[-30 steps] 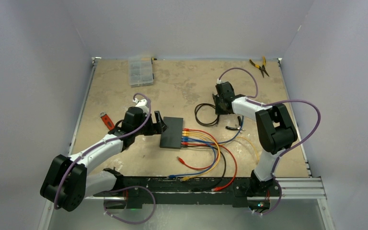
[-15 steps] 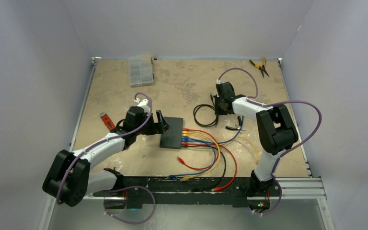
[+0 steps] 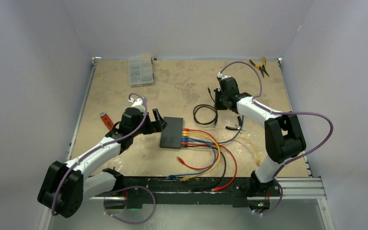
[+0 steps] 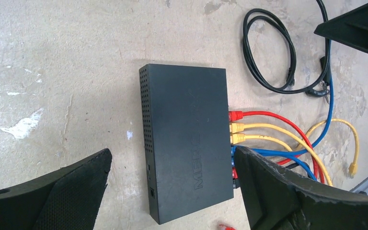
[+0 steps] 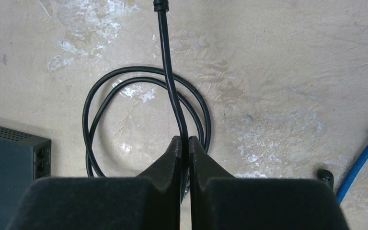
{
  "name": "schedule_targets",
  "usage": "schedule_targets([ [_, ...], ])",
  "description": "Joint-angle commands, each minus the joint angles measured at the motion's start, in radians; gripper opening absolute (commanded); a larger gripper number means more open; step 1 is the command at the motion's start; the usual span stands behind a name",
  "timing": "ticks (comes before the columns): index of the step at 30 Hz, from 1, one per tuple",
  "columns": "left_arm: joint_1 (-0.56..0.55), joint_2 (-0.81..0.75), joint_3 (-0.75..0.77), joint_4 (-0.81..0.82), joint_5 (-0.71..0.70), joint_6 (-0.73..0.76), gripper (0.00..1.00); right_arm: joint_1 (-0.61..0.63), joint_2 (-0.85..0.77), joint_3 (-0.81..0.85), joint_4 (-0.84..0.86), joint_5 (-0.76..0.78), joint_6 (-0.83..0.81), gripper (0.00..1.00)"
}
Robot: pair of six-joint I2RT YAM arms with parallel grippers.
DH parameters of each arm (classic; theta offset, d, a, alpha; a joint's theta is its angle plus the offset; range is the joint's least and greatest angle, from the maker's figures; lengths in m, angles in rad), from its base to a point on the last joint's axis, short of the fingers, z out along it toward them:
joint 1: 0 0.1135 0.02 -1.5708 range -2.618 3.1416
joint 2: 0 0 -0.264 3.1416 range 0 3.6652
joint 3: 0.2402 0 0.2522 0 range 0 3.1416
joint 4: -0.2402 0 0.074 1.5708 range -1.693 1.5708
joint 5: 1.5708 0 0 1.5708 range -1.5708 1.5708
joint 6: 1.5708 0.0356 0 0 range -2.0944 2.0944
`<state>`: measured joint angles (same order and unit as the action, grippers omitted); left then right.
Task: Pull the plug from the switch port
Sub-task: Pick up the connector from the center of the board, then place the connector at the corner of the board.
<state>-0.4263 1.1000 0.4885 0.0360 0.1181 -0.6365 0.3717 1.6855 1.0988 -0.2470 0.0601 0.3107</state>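
The black switch (image 3: 172, 132) lies flat mid-table, with red, yellow, blue and black plugs (image 3: 186, 136) in the sockets on its right edge. In the left wrist view the switch (image 4: 187, 129) has its plugs (image 4: 235, 125) on the right. My left gripper (image 3: 158, 120) is open and empty at the switch's left side. In its wrist view (image 4: 172, 154) one finger is on each side of the switch's near end. My right gripper (image 3: 219, 99) is shut on a thin black cable (image 5: 166, 57) above that cable's coil (image 3: 205, 115). The jaws pinch the cable at their tips (image 5: 184, 140).
A clear compartment box (image 3: 140, 71) and yellow pliers (image 3: 259, 65) lie at the back edge. A red-handled tool (image 3: 107, 120) lies left of the left arm. Loose red, blue, yellow and black cables (image 3: 211, 160) spread from the switch toward the front rail.
My right gripper has risen a little, with the black cable in it. My left gripper has opened slightly wider beside the switch.
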Motion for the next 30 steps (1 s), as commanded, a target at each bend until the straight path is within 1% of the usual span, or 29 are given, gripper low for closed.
schedule_targets([
  [1,0.004,-0.033,-0.012,0.014,-0.029,-0.014,0.99,-0.003,-0.009,0.065,0.021,-0.011,0.001,0.00],
  [5,0.004,-0.044,-0.013,0.015,-0.025,-0.014,0.99,-0.009,0.019,0.080,0.031,-0.016,0.005,0.00],
  [11,0.004,-0.051,-0.016,0.015,-0.018,-0.013,0.99,-0.031,0.076,0.143,0.064,-0.081,0.023,0.00],
  [15,0.004,-0.051,-0.022,0.029,-0.002,-0.015,0.99,-0.042,0.124,0.219,0.069,-0.106,0.031,0.00],
  [21,0.004,-0.042,-0.031,0.058,0.026,-0.018,0.99,-0.072,0.227,0.356,0.055,-0.094,0.031,0.00],
  [30,0.004,-0.029,-0.033,0.064,0.024,-0.010,0.99,-0.126,0.370,0.577,0.024,-0.117,0.024,0.00],
])
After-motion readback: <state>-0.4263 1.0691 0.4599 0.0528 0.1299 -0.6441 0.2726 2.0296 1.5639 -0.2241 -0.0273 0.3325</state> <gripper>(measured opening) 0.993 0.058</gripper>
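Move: The right hand, already holding the coiled black cable, is bound for the bare far part of the board, about 14 cm ahead and 7 cm below. The cable's loop lies some 4 cm left, 3 cm back and 6 cm down. The black pliers are around 8 cm right and 10 cm back, and the yellow-handled pliers about 21 cm right and 23 cm ahead. From the left hand the bare spot is roughly 26 cm ahead and 22 cm right. Forward, slowly at first and then picking up speed, the right hand carries the black cable about 13 cm away from the switch towards the far edge of the board. Its shut fingers keep their pinch on the cable just behind the connector, and the wrist tilts only slightly, by some 10 degrees. ##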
